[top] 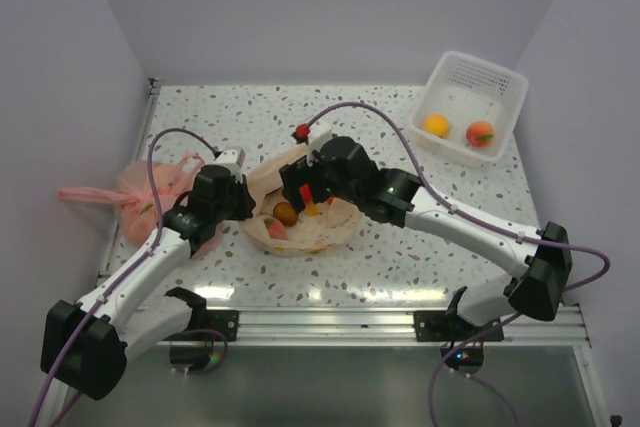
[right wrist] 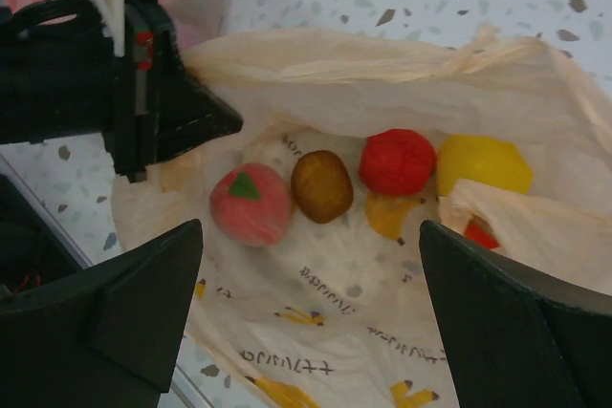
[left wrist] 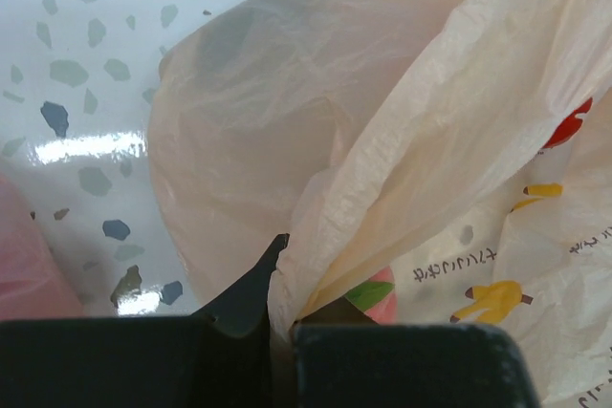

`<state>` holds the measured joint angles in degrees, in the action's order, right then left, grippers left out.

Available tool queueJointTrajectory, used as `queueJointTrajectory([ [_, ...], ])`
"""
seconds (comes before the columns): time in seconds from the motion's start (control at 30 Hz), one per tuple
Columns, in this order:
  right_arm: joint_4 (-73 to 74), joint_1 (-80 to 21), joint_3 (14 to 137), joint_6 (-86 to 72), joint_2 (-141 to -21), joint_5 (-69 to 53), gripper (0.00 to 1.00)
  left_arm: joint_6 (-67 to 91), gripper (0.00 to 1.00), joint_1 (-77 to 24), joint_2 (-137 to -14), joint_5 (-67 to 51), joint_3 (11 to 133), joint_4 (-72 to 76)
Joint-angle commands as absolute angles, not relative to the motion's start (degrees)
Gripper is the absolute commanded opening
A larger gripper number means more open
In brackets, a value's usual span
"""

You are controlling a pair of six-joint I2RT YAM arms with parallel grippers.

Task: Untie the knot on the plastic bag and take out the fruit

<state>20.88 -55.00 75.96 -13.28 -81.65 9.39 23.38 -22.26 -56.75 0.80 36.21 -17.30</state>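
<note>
The pale peach-orange plastic bag (top: 320, 232) lies open at the table's middle; no knot shows. Inside it, the right wrist view shows a pink peach (right wrist: 251, 203), a brown fruit (right wrist: 322, 185), a red fruit (right wrist: 397, 161) and a yellow lemon (right wrist: 485, 164). My left gripper (top: 245, 205) is shut on the bag's left rim (left wrist: 316, 236), with a fold of film pinched between the jaws. It also shows in the right wrist view (right wrist: 225, 121). My right gripper (top: 305, 192) hovers open and empty above the bag's mouth (right wrist: 311, 303), its fingers (right wrist: 134, 312) wide apart.
A pinker tied bag (top: 140, 192) lies at the left edge beside my left arm. A white basket (top: 505, 87) at the back right holds an orange (top: 436, 125) and a peach (top: 481, 133). Walls close in the left, back and right.
</note>
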Motion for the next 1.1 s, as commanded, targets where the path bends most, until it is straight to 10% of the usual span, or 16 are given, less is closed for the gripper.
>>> queueJointTrajectory([
  [0.0, 16.9, -58.5, 74.4, -14.5, -86.1, 9.7, 0.98, 27.2, 0.0, -22.3, -55.5, 1.2, 33.7, -20.9],
  [1.07, -10.3, -61.8, 63.6, -32.5, -109.1, 6.4, 0.96, 31.0, 0.0, -27.0, -53.3, 5.4, 29.4, -21.6],
])
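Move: The right hand is open above the bag. The pink peach lies about 9 cm to its left, 3 cm back and some 23 cm below. At about the same depth, the kiwi is roughly 6 cm left and 2 cm ahead, and the red fruit 2 cm left and 8 cm ahead. From the left hand, which already pinches the bag rim, the peach lies level, some 7 cm to the right and 9 cm below. The right hand plunges some 22 cm down into the open bag, drifting about 9 cm left and 4 cm back to the peach, tipping its fingers roughly 20 degrees further down and keeping them wide open until they straddle the fruit. Meanwhile the left hand keeps its pinch on the bag rim and draws it about 4 cm back and as much down, tipping slightly downward, then holds there. ##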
